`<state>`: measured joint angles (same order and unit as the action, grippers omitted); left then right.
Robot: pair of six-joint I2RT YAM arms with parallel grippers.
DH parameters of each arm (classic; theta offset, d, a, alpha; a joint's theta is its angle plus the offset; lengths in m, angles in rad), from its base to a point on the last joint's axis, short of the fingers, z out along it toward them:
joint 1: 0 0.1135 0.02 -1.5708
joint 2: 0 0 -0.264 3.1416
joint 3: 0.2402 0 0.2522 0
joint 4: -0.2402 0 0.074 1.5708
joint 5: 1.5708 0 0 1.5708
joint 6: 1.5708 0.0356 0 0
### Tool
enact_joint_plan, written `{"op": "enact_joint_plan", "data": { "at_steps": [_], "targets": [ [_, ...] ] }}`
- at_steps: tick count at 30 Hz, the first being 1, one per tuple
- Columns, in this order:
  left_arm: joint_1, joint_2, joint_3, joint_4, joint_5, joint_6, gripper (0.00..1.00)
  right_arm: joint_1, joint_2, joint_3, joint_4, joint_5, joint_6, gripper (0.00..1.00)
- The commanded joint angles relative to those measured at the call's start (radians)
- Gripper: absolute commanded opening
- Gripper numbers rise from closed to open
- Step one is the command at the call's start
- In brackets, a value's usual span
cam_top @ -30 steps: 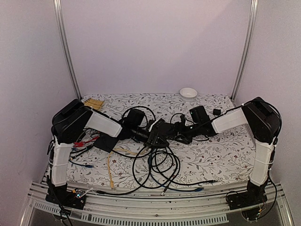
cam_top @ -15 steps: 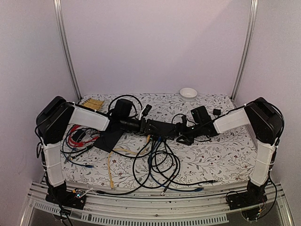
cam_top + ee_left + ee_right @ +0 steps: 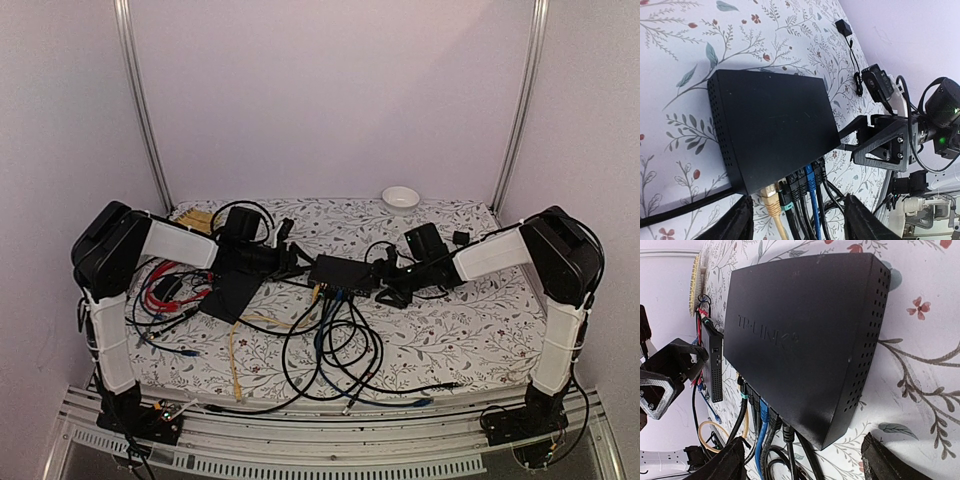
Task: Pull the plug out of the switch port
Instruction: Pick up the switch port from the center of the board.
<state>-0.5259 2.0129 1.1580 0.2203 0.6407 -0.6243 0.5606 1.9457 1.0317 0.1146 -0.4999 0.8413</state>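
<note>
The switch (image 3: 340,271) is a flat black box lying on the flowered cloth in the middle. Its near edge holds several plugs (image 3: 800,187): a beige plug (image 3: 771,200), black ones and a blue plug (image 3: 811,181). My left gripper (image 3: 292,258) sits just left of the switch, open. In the left wrist view my left gripper (image 3: 800,225) has both fingers apart from the plugs. My right gripper (image 3: 385,280) is at the switch's right end, open. In the right wrist view my right gripper (image 3: 805,465) straddles the switch's (image 3: 800,330) near corner without touching it.
A tangle of cables (image 3: 335,345) spreads from the switch toward the front edge. A thinner black slab (image 3: 232,293) and red leads (image 3: 160,295) lie at the left. A white bowl (image 3: 401,197) stands at the back, and a small black adapter (image 3: 460,238) lies back right.
My left arm has drawn back to the left, and its gripper has left the switch and opened wider. The switch now lies flat and more exposed. The right arm barely moved.
</note>
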Motion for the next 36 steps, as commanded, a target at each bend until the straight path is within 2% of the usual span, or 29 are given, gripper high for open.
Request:
{"op": "enact_joint_plan", "data": {
  "at_steps": [1, 13, 36],
  "targets": [
    [0.010, 0.056, 0.032, -0.020, 0.039, -0.003, 0.62, -0.004, 0.040, 0.016, -0.069, 0.015, 0.017, 0.78],
    [0.044, 0.147, 0.118, -0.116, 0.051, 0.011, 0.63, -0.005, 0.045, 0.044, -0.083, 0.008, 0.019, 0.79],
    [0.036, 0.324, 0.387, -0.536, 0.047, 0.200, 0.65, -0.016, 0.110, 0.147, -0.186, -0.007, -0.006, 0.80]
  ]
}}
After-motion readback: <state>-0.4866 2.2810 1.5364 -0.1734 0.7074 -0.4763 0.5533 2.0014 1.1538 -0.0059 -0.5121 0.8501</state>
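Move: From the left hand, the switch port's middle lies about 8 cm to the right, roughly 3 cm ahead and 6 cm below. Its plugged-in cable ends are about 6 cm right and 2 cm back, and a second black box sits some 15 cm left and 2 cm back. From the right hand, the switch port's middle is about 8 cm left, 3 cm ahead and 2 cm lower; the cable ends are about 11 cm left and 3 cm back. Down first, then forward: the left hand sinks about 5 cm beside the switch port's left end and slides some 3 cm outward along that end, its wrist tilting and rolling about 10 degrees, fingers staying open. At the opposite end the right hand only eases forward about a centimetre, also open; whether either hand touches the switch port can't be seen. ##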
